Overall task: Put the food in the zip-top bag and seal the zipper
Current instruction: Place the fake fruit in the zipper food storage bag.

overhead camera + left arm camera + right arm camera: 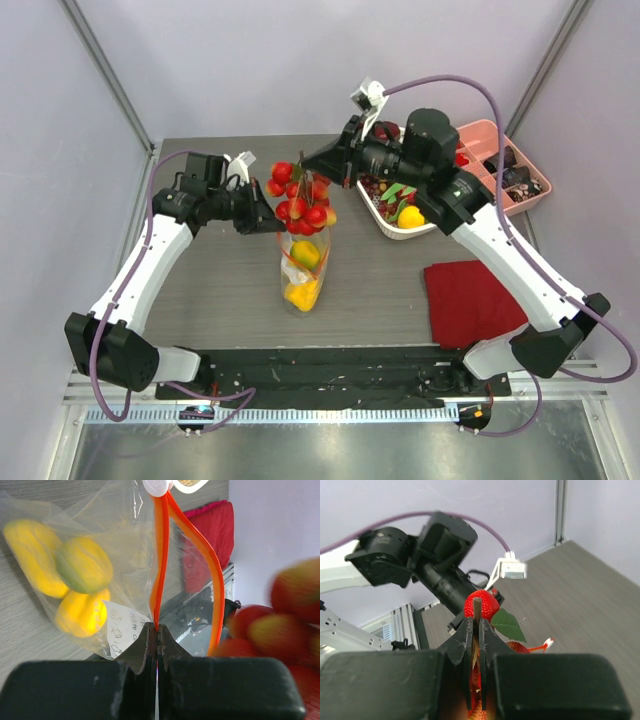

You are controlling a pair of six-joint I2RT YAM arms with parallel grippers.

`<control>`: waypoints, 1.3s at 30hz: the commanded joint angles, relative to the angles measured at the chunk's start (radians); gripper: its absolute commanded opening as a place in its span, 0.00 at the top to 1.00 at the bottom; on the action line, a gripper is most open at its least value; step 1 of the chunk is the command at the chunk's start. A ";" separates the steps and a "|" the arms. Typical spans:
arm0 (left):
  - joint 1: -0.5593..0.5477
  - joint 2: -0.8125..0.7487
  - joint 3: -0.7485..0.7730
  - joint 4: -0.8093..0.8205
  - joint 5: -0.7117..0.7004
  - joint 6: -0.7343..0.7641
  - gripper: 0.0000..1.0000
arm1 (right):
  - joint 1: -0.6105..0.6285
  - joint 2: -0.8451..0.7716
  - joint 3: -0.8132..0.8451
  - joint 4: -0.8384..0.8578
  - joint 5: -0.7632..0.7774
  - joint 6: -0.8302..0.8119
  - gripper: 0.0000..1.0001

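Observation:
The zip-top bag stands upright at mid-table with yellow and green food pieces inside. My left gripper is shut on the orange-red zipper strip at the bag's left mouth edge, shown in the left wrist view. The mouth gapes open, with the white tip at the far end. My right gripper is shut on the brown stem of a bunch of red fruit, which hangs just above the bag's mouth. In the right wrist view a red fruit and a green leaf show.
A white perforated basket holding a yellow piece and other food stands at the back right. A pink compartment tray is to the right of it. A red folded cloth lies at the front right. My left arm is close to the right gripper.

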 commanded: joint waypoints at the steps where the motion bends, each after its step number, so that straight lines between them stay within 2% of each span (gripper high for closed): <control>1: -0.001 -0.023 -0.002 0.058 0.059 -0.021 1.00 | -0.001 -0.021 -0.108 0.147 -0.017 0.094 0.99; 6: -0.001 -0.023 0.006 0.049 0.056 -0.016 1.00 | 0.002 -0.027 -0.210 0.180 -0.006 0.117 0.99; 12: -0.001 -0.023 0.009 0.044 0.058 -0.019 1.00 | 0.027 -0.083 -0.225 0.040 0.066 -0.134 0.99; 14: -0.002 -0.020 0.009 0.053 0.064 -0.026 1.00 | 0.082 -0.100 -0.234 -0.027 0.130 -0.275 0.99; 18: -0.001 -0.013 0.012 0.057 0.067 -0.029 1.00 | 0.136 -0.127 -0.267 -0.076 0.193 -0.410 0.99; 23: -0.001 -0.012 0.010 0.063 0.067 -0.030 1.00 | 0.166 -0.117 -0.260 -0.098 0.218 -0.455 0.99; 28: -0.001 -0.004 0.006 0.075 0.081 -0.046 1.00 | 0.269 -0.097 -0.250 -0.142 0.272 -0.575 0.99; 33: -0.001 -0.012 0.003 0.078 0.078 -0.039 1.00 | 0.288 -0.048 -0.205 -0.195 0.238 -0.630 0.99; 36: -0.001 -0.013 -0.007 0.086 0.082 -0.044 1.00 | 0.289 -0.025 -0.198 -0.184 0.160 -0.655 0.99; 39: -0.001 -0.012 -0.008 0.089 0.088 -0.043 1.00 | 0.289 0.011 -0.179 -0.179 0.150 -0.663 0.99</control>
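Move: The right hand already holds the bunch of red fruit by its stem, hanging about 9 cm below the fingers. The bag mouth lies about 22 cm below this hand, some 5 cm back and 4 cm to its left, with the mango straight under the mouth by about 10 cm. The white basket is roughly 17 cm ahead, 17 cm right and 40 cm below. For the left hand, pinching the rim, the mouth's middle is about 5 cm right and 3 cm back, nearly level. The hanging red fruit enters the open bag mouth and comes against the inside of the plastic as the right hand sinks about 15 cm: a quick drop first, then on down while drawing back some 6 cm and a little left. Its fingers tip down about 20 degrees, still pinching the stem. The left hand stays put, keeping its pinch on the rim. ##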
